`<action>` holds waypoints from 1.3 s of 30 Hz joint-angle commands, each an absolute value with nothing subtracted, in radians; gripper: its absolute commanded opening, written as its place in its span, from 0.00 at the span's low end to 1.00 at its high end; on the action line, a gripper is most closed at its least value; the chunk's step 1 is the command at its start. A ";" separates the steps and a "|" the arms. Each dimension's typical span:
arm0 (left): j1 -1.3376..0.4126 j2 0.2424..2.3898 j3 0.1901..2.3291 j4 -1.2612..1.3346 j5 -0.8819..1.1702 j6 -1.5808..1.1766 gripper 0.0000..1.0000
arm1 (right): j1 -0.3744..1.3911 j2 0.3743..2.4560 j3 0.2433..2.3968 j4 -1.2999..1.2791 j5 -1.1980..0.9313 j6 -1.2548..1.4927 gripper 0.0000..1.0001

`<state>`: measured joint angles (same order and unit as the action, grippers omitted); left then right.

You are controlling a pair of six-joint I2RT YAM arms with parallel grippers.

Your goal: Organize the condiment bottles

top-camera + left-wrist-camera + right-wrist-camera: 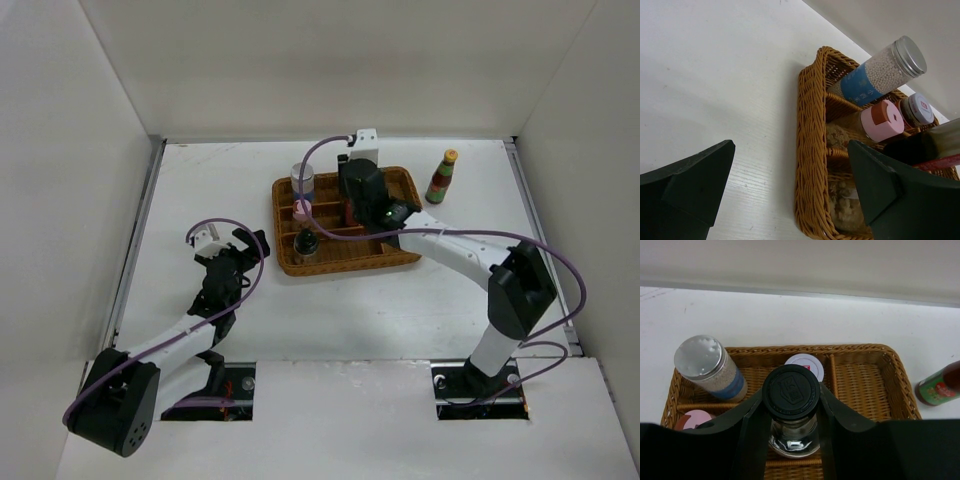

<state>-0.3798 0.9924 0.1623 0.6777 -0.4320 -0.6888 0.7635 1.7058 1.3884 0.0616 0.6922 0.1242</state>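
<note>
My right gripper (791, 407) is shut on the tall clear black-capped bottle (791, 389) and holds it upright over the middle of the brown wicker tray (860, 382). In the tray stand the silver-capped blue-label bottle (704, 365), the pink-capped bottle (692, 419) and the short white-lidded jar (805, 365). The black-capped dark bottle (305, 245) stands in the tray's near left compartment. The yellow-capped green bottle (442, 177) stands on the table to the right of the tray. My left gripper (235, 250) is open and empty, left of the tray.
The tray (400, 255) sits mid-table, and its right compartment (862, 390) holds nothing. White walls enclose the table on three sides. In the left wrist view the tray's rim (810, 165) lies between my open fingers (705, 170), with the silver-capped bottle (880, 70) beyond.
</note>
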 commanded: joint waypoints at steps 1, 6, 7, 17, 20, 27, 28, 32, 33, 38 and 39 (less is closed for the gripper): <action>-0.370 0.977 0.178 0.732 -0.420 -0.695 1.00 | 0.774 1.657 1.352 0.235 0.710 0.179 0.27; -0.375 0.982 0.181 0.732 -0.420 -0.695 1.00 | 0.774 1.637 1.260 0.252 0.713 0.236 0.36; -0.375 0.980 0.179 0.732 -0.420 -0.695 1.00 | 0.774 1.626 1.244 0.258 0.709 0.245 0.39; -0.375 0.982 0.183 0.730 -0.420 -0.695 1.00 | 0.743 1.445 1.170 0.255 0.643 0.253 0.79; -0.378 0.986 0.184 0.730 -0.420 -0.695 1.00 | 0.691 1.346 1.131 0.255 0.609 0.262 0.82; -0.378 0.983 0.183 0.729 -0.420 -0.695 1.00 | 0.397 1.293 1.087 0.175 0.520 0.293 0.84; -0.378 0.982 0.183 0.729 -0.420 -0.695 1.00 | 0.352 1.324 1.101 0.158 0.514 0.296 0.84; -0.378 0.985 0.183 0.733 -0.422 -0.695 1.00 | 0.242 1.477 1.198 0.091 0.485 0.276 0.86; -0.377 0.991 0.183 0.735 -0.420 -0.695 1.00 | 0.223 1.514 1.225 0.078 0.474 0.269 0.86; -0.375 1.002 0.184 0.736 -0.420 -0.695 1.00 | 0.163 1.676 1.340 0.043 0.454 0.253 0.86; -0.375 1.008 0.184 0.736 -0.422 -0.695 1.00 | 0.157 1.704 1.360 0.038 0.446 0.249 0.86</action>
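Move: The right hand holds the black-capped bottle just above the right end of the box's middle compartment, whose floor is about 22 cm straight below. The white-lidded jar stands some 7 cm ahead of that spot; the silver-lidded jar is 12 cm left and 8 cm ahead, the pink-lidded jar 12 cm left and about level. The yellow-capped bottle is roughly 25 cm right and 10 cm ahead. From the left hand, the compartment spot lies about 23 cm right and 12 cm ahead. The right hand lowers the black-capped bottle some 2 cm onto the floor of the middle compartment, opens its fingers to let it go while easing back a few centimetres, and rises about 11 cm to come clear of the cap. It then swings about 25 cm to the right across the box while turning some 25 degrees clockwise, and finishes by reaching forward and sinking towards the yellow-capped bottle with fingers wide open, not yet gripping. ##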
